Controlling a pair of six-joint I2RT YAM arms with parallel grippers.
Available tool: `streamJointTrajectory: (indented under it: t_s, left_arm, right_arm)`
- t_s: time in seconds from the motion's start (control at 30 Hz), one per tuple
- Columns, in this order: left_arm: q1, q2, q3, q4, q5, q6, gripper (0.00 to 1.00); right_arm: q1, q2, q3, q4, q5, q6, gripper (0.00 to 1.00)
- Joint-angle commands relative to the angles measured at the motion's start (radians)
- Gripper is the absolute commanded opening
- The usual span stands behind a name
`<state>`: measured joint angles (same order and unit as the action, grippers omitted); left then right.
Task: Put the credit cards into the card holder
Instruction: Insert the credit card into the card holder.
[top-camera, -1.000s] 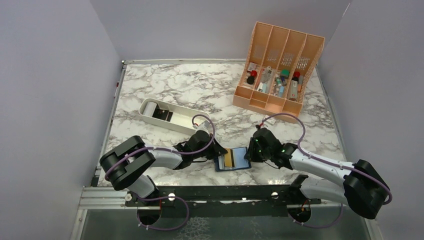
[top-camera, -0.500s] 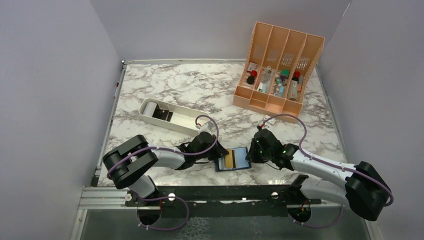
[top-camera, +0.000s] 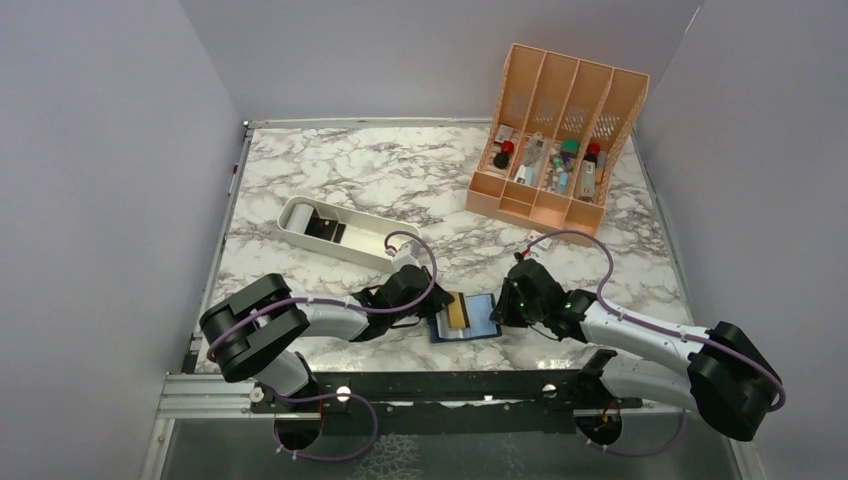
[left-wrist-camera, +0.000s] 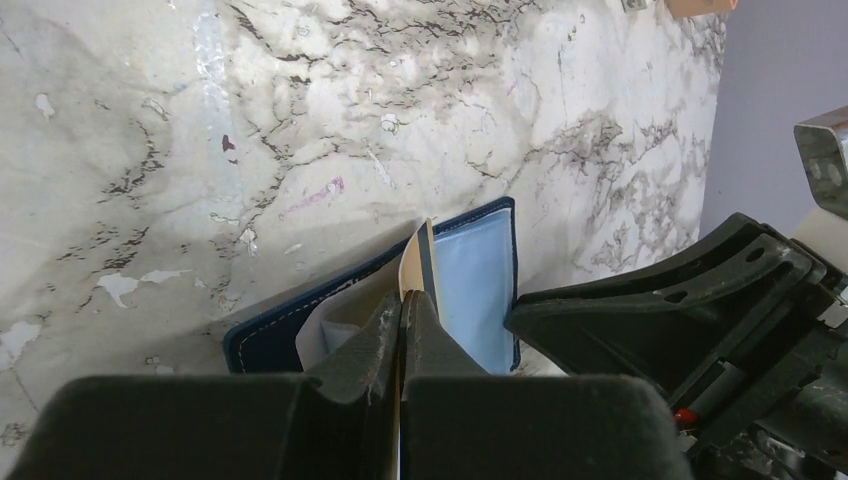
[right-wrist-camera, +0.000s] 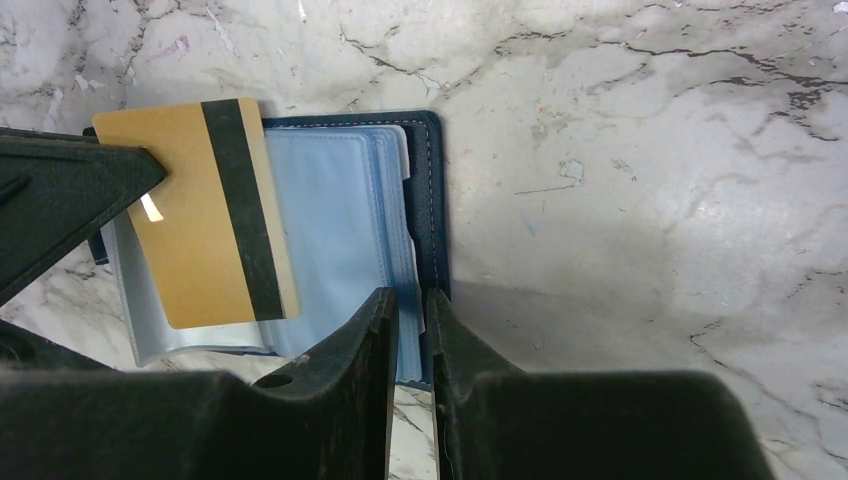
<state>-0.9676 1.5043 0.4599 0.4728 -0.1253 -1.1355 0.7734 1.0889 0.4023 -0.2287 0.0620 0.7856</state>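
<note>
The navy card holder (top-camera: 478, 322) lies open on the marble near the front edge, its pale blue pockets showing (right-wrist-camera: 340, 210). My left gripper (top-camera: 438, 307) is shut on a gold card with a black stripe (right-wrist-camera: 200, 215), held edge-on (left-wrist-camera: 418, 262) over the holder's left half (left-wrist-camera: 270, 335). My right gripper (top-camera: 500, 308) is part open, its fingertips resting on the holder's right edge (right-wrist-camera: 432, 200). No other card shows.
A white oblong tray (top-camera: 335, 232) stands behind the left arm. An orange slotted organizer (top-camera: 555, 135) with small items stands at the back right. The table's front edge runs just below the holder.
My left gripper has shifted slightly, carrying the gold card a little further over the open holder. The right gripper has stayed on the holder's right edge.
</note>
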Motion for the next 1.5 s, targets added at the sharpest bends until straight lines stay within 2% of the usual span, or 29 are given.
streamJointTrajectory:
  t_s: [0.0,0.23,0.53,0.6,0.7,0.93,1.1,1.47]
  left_arm:
    - [-0.036,0.034,0.014,-0.065,-0.070,0.010,0.00]
    - [-0.081,0.042,0.030,-0.067,-0.051,0.022,0.00]
    - [-0.092,-0.011,-0.033,-0.075,-0.059,0.009,0.00]
    - [-0.092,-0.003,-0.026,-0.076,-0.060,0.010,0.07]
    - [-0.092,0.014,0.008,-0.077,-0.050,0.029,0.24]
    - [-0.092,-0.080,0.034,-0.161,-0.100,0.061,0.42]
    - [-0.093,-0.094,0.047,-0.202,-0.100,0.064,0.44]
    - [-0.117,0.024,0.108,-0.191,-0.047,0.059,0.44]
  right_arm:
    - [0.007,0.003,-0.025,0.010,-0.017,0.009,0.22]
    - [0.007,-0.001,-0.015,-0.001,-0.009,0.006,0.22]
    - [0.007,0.008,-0.011,0.004,-0.007,0.006,0.22]
    - [0.007,0.011,-0.010,0.009,-0.014,0.006,0.22]
    - [0.007,0.018,-0.006,0.016,-0.020,0.007,0.22]
    - [0.007,0.001,0.006,-0.011,-0.009,0.007,0.22]
    - [0.007,0.001,0.007,-0.005,-0.012,0.007,0.22]
    - [0.007,0.014,0.000,0.012,-0.028,0.006,0.22]
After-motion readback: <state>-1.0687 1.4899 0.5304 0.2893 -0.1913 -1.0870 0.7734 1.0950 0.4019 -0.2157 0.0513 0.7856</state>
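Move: The left gripper already grips the gold card, whose middle lies about 2 cm back, 1 cm right and 2 cm below. The open card holder it is being fed into is centred about 3 cm back, 3 cm right and 3 cm below. The right gripper's tips are roughly 9 cm right and 4 cm back, the cream tray 21 cm left and 14 cm ahead. From the right hand, the holder's middle is some 6 cm left and 1 cm ahead, 1 cm lower. Draw the left gripper back and to its right, about 2 cm each way, with the card still pinched, to feed it into the sleeve. Next ease left about 1 cm, then open the fingers to nearly half and let go of the card, dipping, lifting slightly and sinking again close over it. Keep the right gripper still, tips resting on the holder's right edge. ##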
